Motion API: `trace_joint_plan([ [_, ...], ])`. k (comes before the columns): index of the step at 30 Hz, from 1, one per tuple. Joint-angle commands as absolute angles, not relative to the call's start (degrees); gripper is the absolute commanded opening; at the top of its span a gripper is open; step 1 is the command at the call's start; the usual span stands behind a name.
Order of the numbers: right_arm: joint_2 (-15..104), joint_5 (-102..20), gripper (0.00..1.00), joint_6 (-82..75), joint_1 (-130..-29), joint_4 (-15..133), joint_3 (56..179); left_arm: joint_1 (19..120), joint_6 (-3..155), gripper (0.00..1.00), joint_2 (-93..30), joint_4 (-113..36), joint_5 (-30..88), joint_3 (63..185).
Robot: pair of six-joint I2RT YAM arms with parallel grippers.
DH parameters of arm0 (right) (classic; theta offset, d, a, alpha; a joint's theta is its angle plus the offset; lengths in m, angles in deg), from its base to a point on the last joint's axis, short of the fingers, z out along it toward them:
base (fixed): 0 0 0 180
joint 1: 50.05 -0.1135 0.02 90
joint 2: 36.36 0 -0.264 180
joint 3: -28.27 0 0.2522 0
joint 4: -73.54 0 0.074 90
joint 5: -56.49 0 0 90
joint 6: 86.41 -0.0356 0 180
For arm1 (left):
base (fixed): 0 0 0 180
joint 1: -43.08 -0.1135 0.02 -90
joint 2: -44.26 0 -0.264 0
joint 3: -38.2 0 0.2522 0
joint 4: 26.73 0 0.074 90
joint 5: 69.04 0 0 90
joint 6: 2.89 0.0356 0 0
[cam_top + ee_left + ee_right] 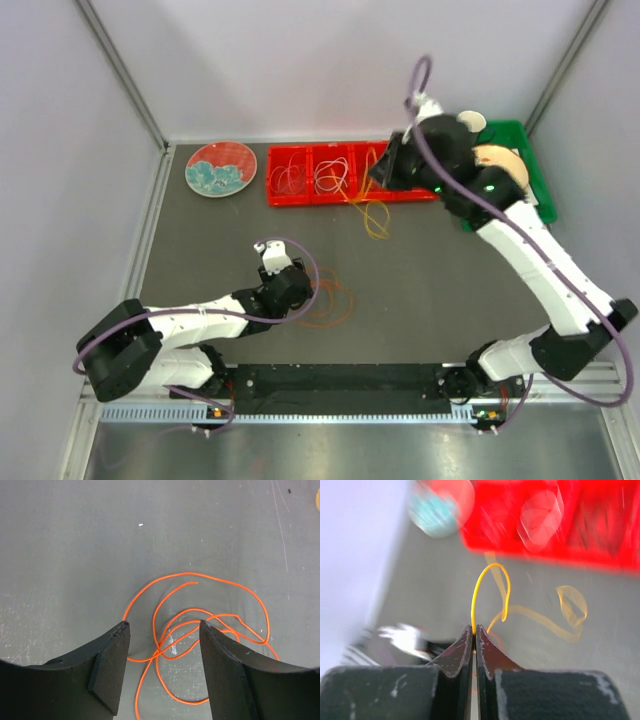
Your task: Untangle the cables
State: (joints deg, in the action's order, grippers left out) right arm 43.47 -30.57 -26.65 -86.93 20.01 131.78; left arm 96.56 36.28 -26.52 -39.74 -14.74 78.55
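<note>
An orange cable lies in loose crossing loops on the grey table. My left gripper hangs just above it, open, with the loops' crossing between its fingers. From above, that gripper sits at the left edge of the orange cable. My right gripper is shut on a yellow cable, which arches up from the tips. In the top view the right gripper hovers at the red tray's front edge, and the yellow cable trails down onto the table.
The red tray at the back holds white and pinkish wire coils in its compartments. A patterned plate lies to its left. A green tray with bowls stands at the back right, behind the right arm.
</note>
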Motion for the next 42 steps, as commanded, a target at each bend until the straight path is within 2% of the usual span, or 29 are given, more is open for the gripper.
trace_joint_plan([
  [1,39.84,-31.58,0.0,-23.39,-88.1,10.07,148.88,96.7,36.75,0.62,-26.84,-39.0,-16.3,80.79],
  [4,37.74,-29.65,0.0,-24.09,-88.02,7.4,150.76,96.7,36.48,0.62,-26.4,-38.91,-16.22,80.53],
  [7,31.78,-26.68,0.0,-25.5,-88.1,11.6,139.8,96.7,36.48,0.62,-25.97,-38.74,-16.13,80.26],
  [11,30.0,-24.28,0.0,-28.92,-87.49,12.32,124.95,96.78,36.75,0.62,-26.32,-38.91,-16.13,80.53],
  [16,30.34,-25.68,0.0,-30.07,-87.49,15.83,115.52,96.7,36.66,0.62,-26.23,-39.09,-16.04,80.53],
  [20,33.85,-27.79,0.0,-29.89,-87.49,18.2,113.57,96.7,36.57,0.62,-26.23,-39.0,-16.04,80.61],
  [24,36.66,-35.07,0.0,-31.3,-88.36,24.86,110.5,96.78,36.57,0.62,-26.23,-39.09,-16.04,80.61],
  [42,58.9,-36.23,0.0,-36.84,-93.37,34.29,114.1,96.7,35.25,0.65,-21.66,-36.72,-17.62,76.75],
])
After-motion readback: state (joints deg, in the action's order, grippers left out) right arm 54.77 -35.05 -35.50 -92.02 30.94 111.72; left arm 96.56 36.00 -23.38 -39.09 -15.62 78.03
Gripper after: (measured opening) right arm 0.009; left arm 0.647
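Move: The right hand already holds the yellow cable up in the air; the orange cable lies some 12 cm back from this hand, 8 cm to its left and about 28 cm below. The red tray's middle is roughly 16 cm ahead and 2 cm left of the right hand, near table height. From the waiting left hand, the orange cable's middle is about 3 cm back, 4 cm right and 2 cm below. The right hand, still pinching the yellow cable, rises 15 cm, then sinks about 35 and left towards the orange cable. ##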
